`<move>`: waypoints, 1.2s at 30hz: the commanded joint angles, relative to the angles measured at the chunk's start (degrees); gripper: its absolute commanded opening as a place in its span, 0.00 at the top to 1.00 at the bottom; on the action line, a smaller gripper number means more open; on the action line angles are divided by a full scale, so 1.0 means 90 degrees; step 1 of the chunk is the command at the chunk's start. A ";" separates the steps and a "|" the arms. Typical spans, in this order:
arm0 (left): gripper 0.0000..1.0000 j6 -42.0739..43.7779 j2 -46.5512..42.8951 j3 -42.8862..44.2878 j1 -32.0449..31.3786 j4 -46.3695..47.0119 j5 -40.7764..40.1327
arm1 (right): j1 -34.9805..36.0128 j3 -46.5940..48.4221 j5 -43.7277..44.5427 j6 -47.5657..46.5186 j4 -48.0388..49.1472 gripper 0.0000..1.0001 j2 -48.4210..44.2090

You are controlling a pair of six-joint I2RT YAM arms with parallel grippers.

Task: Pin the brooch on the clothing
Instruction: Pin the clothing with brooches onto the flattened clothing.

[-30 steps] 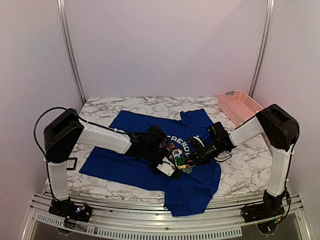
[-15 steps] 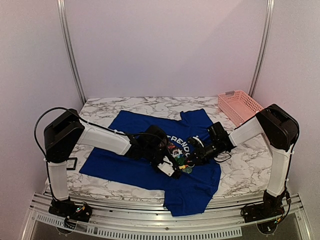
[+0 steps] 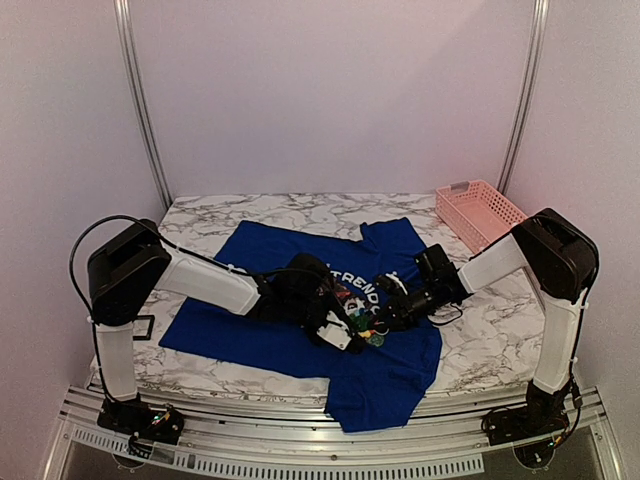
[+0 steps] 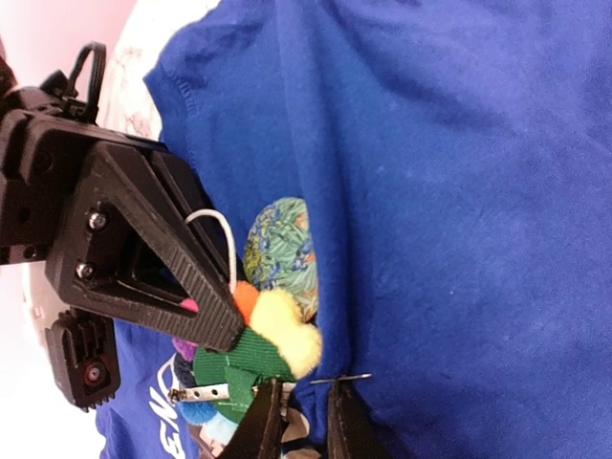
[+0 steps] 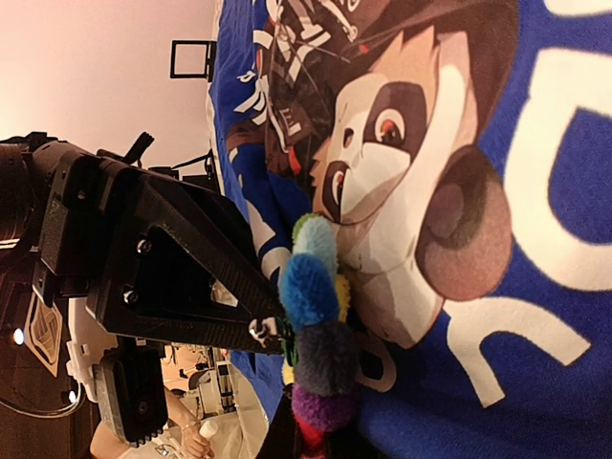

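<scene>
The clothing [image 3: 225, 330], a royal-blue T-shirt with a cartoon print [image 5: 402, 182], lies flat on the marble table. Both grippers meet over its chest. My right gripper [image 5: 320, 445] is shut on the brooch [image 5: 320, 325], a fuzzy flower with blue, grey, purple, yellow and green petals, held against the print. In the left wrist view the brooch [image 4: 273, 339] sits beside a raised fold of the clothing [image 4: 459, 191]. My left gripper [image 4: 302, 390] is part open around that fold. The brooch's bare pin [image 4: 341, 379] pokes out across the fold.
A pink lattice basket [image 3: 480, 212] stands at the back right of the table. A small black frame [image 3: 143, 328] sits at the left edge near the left arm's base. The shirt hem hangs over the table's front edge [image 3: 380, 410].
The left gripper has shifted very slightly over the shirt, its jaws widening a little. The right arm and the brooch have stayed in place.
</scene>
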 commanded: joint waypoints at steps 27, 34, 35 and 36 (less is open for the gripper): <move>0.65 -0.3276 -0.0422 0.0995 0.0522 -0.2356 0.0941 | 0.0167 -0.0222 0.0029 -0.0226 0.0025 1.00 -0.0166; 0.49 -0.3327 -0.0184 0.1093 0.0561 -0.3072 0.1271 | 0.0168 -0.0208 0.0044 -0.0237 -0.0025 1.00 -0.0137; 0.51 -0.3360 -0.0178 0.1037 0.0544 -0.2994 0.1290 | 0.0164 -0.0208 0.0044 -0.0237 -0.0025 1.00 -0.0137; 0.53 -0.3446 -0.0166 0.0968 0.0511 -0.2866 0.1247 | 0.0170 -0.0208 0.0039 -0.0237 -0.0018 1.00 -0.0137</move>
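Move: The flower brooch lies about 3 cm ahead of the left hand, 2 cm to its right and a little below; its pin already runs through the fold of blue clothing between the left fingertips. From the right hand, which grips the brooch's edge, its middle is some 3 cm left and level fore-and-aft. The patterned round brooch sits about 4 cm right and 3 cm back of the flower brooch, and the panda face roughly 8 cm ahead of the left hand and 1 cm left. The fold of clothing around the pin is let go: the left hand rises about 4 cm off the fold, rolling some 40 degrees so its far side tips down, then sinks about 2 cm while drawing left, away from the brooch, as its fingers open. The right hand keeps its pinch on the flower brooch's edge and eases back 1 cm midway. ##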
